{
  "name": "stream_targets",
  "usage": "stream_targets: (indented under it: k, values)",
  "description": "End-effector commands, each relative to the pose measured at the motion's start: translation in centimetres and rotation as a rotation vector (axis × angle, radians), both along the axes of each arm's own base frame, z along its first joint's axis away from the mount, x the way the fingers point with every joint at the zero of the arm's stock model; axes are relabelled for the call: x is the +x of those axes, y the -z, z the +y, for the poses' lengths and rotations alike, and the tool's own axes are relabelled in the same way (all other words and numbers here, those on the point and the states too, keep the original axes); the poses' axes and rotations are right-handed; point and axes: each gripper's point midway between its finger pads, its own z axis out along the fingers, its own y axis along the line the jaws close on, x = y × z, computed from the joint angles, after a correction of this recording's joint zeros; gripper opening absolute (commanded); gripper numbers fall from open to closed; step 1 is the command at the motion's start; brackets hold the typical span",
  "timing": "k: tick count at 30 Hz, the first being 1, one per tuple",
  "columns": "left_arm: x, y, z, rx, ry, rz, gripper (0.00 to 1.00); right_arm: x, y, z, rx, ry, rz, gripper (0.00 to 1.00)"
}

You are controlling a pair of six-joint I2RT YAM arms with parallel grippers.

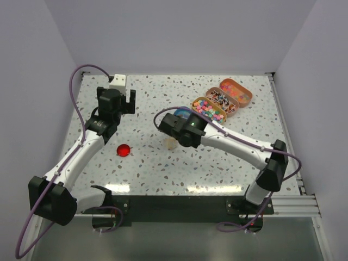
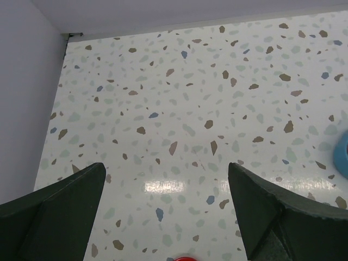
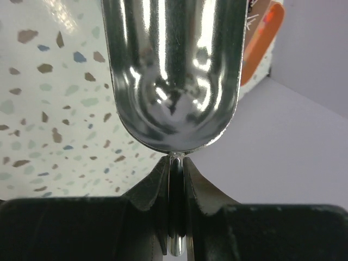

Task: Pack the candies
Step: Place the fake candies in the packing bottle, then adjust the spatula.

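Note:
The candies [image 1: 209,109] lie in mixed colours in three oval orange tins [image 1: 246,99] at the back right of the table. My right gripper [image 3: 175,163] is shut on the thin handle of a silver metal scoop [image 3: 173,70], whose shiny bowl shows nothing inside. In the top view the right gripper [image 1: 166,122] hovers at mid-table, left of the tins. One orange tin [image 3: 267,41] shows past the scoop's rim. My left gripper [image 2: 166,173] stands open over bare table, and in the top view the left gripper [image 1: 117,100] is at the back left.
A small red round lid [image 1: 124,150] lies on the table between the arms; the lid's edge [image 2: 186,259] peeks in at the bottom of the left wrist view. A blue object [image 1: 182,113] sits just behind the right wrist. Walls close the table at the back and sides.

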Motion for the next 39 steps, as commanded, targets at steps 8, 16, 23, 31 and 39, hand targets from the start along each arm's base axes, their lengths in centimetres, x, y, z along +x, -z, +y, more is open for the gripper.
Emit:
stream_targets:
  k: [8,16,23,31,39]
  values:
    - [-0.8,-3.5,-9.6,-0.307,0.467,-0.059,0.98,0.1,1.4,0.4,0.623,0.013,0.113,0.0]
    - [-2.7,-6.0,-15.9,-0.535,0.777,-0.006,0.88,0.5,2.2,0.7,0.814,-0.012,0.132,0.0]
    - [-4.7,-4.4,-19.8,-0.69,0.959,0.18,0.8,0.4,2.9,1.0,0.907,-0.059,0.159,0.0]
    - [-5.8,-1.8,-22.9,-0.693,1.003,0.313,0.73,0.4,2.7,1.4,0.993,-0.095,0.156,0.0]
    - [-4.9,-0.1,-23.3,-0.709,0.964,0.367,0.62,0.2,2.5,1.8,1.034,-0.118,0.157,0.0]
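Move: The blue candy tray lies about 2 cm ahead of the left hand, 33 cm to its right and 22 cm below; the bottle stands roughly 11 cm back, 24 cm right. From the right hand, already holding the scoop, the blue tray is some 13 cm ahead, 2 cm left and 20 cm down. The bottle is about 1 cm ahead and 12 cm left, the star-candy tray 20 cm ahead and 9 cm right. Left hand sweeps some 23 cm right towards the blue tray, narrowing; right sinks 5 cm, rolling its held scoop. ##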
